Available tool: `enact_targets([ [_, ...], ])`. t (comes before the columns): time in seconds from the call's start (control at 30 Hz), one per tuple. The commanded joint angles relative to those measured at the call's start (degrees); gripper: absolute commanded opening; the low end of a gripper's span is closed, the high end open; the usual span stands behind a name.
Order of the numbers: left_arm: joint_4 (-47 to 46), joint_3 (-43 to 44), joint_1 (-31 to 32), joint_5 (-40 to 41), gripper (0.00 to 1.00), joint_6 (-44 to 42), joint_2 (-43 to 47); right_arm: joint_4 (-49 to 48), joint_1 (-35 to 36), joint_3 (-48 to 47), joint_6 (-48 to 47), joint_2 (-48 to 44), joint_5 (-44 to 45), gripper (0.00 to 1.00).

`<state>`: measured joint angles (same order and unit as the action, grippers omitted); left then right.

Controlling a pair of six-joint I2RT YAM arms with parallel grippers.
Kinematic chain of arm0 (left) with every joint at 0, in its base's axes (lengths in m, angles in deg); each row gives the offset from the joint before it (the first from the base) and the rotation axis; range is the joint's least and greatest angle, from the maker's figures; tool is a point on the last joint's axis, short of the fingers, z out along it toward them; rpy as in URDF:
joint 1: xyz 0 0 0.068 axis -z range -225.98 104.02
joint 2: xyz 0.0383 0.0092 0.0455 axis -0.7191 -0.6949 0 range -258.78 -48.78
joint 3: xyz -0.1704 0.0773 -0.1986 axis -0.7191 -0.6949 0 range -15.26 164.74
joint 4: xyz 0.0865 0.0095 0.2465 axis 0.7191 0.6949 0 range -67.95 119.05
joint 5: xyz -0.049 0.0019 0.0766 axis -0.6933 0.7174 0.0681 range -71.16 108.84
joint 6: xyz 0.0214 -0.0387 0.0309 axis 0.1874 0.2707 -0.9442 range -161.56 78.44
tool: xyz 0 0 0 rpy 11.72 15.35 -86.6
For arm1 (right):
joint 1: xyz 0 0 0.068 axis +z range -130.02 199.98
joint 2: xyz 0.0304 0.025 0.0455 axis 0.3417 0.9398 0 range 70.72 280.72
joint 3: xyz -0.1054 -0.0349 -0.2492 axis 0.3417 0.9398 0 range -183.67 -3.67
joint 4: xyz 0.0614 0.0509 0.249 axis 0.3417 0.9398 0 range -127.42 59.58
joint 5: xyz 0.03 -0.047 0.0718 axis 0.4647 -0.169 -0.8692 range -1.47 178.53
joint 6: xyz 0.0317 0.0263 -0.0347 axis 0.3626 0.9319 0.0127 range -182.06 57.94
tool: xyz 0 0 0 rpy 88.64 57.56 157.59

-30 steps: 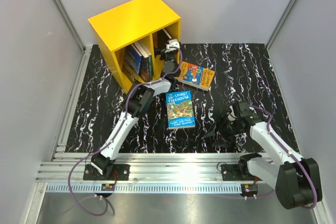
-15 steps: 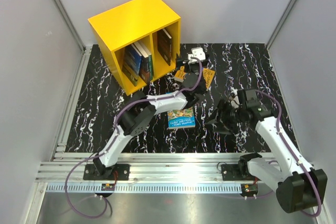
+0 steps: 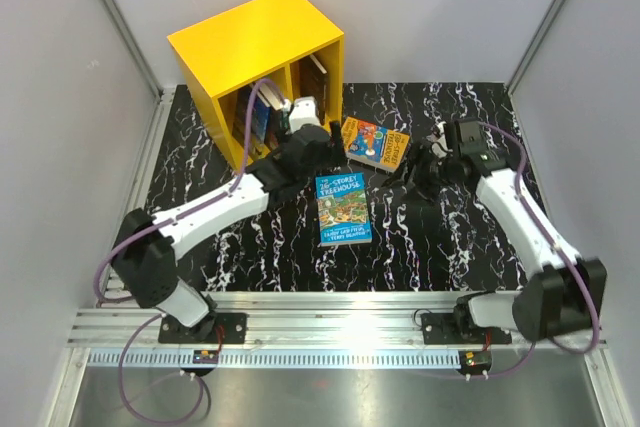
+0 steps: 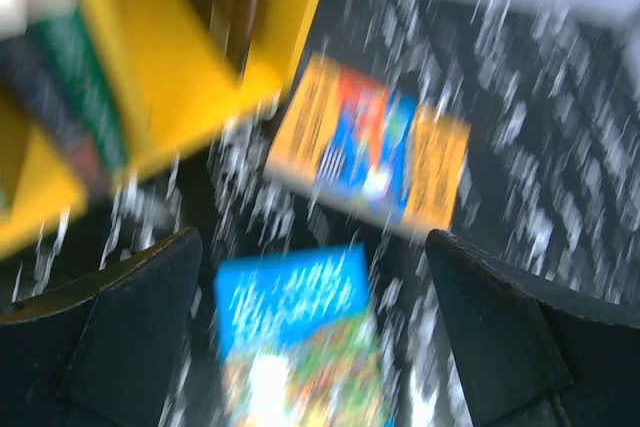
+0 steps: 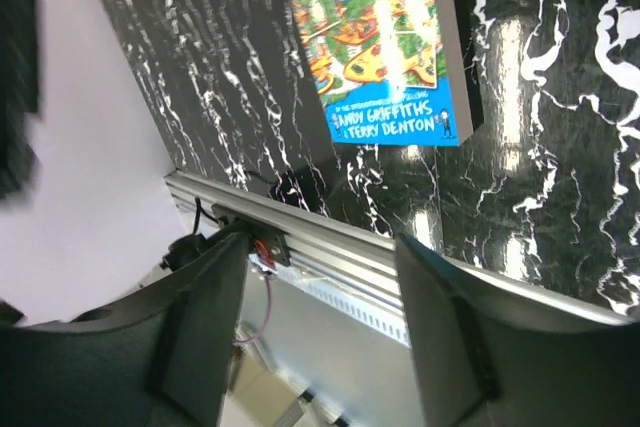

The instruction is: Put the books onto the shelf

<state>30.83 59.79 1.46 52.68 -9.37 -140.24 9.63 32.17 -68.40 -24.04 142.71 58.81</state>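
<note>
The yellow shelf point(image 3: 255, 47) stands at the back left, with several books point(image 3: 262, 117) upright in its left compartment and one book point(image 3: 318, 75) in the right. An orange-yellow book point(image 3: 375, 142) and a blue book point(image 3: 342, 209) lie flat on the black marbled table. My left gripper point(image 3: 312, 150) hovers open and empty just in front of the shelf; its blurred wrist view shows the gripper point(image 4: 310, 242) over the blue book point(image 4: 300, 337), the orange book point(image 4: 370, 142) and the shelf point(image 4: 200, 67). My right gripper point(image 3: 415, 172) is open and empty, right of the orange book.
An aluminium rail point(image 3: 330, 317) runs along the near edge, also seen past the right gripper point(image 5: 320, 242) as the rail point(image 5: 330, 257). The blue book point(image 5: 380, 37) lies above it there. Grey walls enclose the table on three sides.
The left arm left the shelf's right compartment, swung out over the orange book, then came back in front of the shelf. The right gripper moved away from the near edge toward the orange book.
</note>
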Motion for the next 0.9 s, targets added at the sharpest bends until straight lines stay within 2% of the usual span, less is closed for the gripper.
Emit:
enact_targets([
  [0.0,13.38,-8.40,-2.86,-19.35,0.99,10.35,5.84,-5.10,-0.76,1.26,2.14,9.11,-2.70,0.66],
  [0.03,12.24,-14.08,-6.88,-24.48,0.99,10.70,7.51,-7.04,-0.85,1.71,2.32,11.31,-3.24,0.64],
  [0.13,3.72,-20.89,-13.84,-42.92,0.99,9.39,9.99,-14.07,-0.85,2.59,2.59,18.00,-2.81,0.62],
  [0.3,1.42,-22.05,-17.29,-52.28,0.99,6.57,3.94,-18.30,-0.85,-2.05,-1.01,30.65,-0.08,0.61],
  [0.47,-4.02,-21.52,-17.91,-55.72,0.99,8.86,-2.92,-26.98,-0.85,-1.90,0.56,39.00,-2.80,0.59],
  [0.67,-2.71,-18.01,-17.91,-57.92,0.99,8.25,-9.69,-36.75,0.47,-2.15,6.01,45.95,-7.98,0.55],
  [0.8,-3.23,-17.13,-17.91,-59.51,0.99,8.68,-11.98,-38.26,2.75,-4.26,6.72,47.02,-10.62,0.39],
  [0.83,-3.33,-16.78,-17.91,-60.38,0.99,8.95,-12.51,-38.26,3.28,-4.44,6.80,46.84,-10.89,0.29],
  [0.87,-3.50,-16.69,-17.82,-60.82,0.99,9.04,-13.04,-38.35,3.46,-4.61,6.80,46.84,-11.15,0.23],
])
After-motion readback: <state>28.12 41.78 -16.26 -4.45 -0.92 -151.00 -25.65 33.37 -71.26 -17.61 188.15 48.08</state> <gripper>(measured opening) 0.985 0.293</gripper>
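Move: Both hands go for the 26-Storey book lying flat: from the left hand it is about 9 cm back, 4 cm to the right and 22 cm below. From the right hand it is some 6 cm ahead, 14 cm left and 19 below. The orange book lies about 21 cm ahead and 6 cm left of the right hand, also on the table. The yellow shelf's middle stands roughly 14 cm ahead and 13 cm left of the left hand. Both hands sink some 18 cm towards the 26-Storey book, left also back, tilting down, right forward-left, fingers closing. ##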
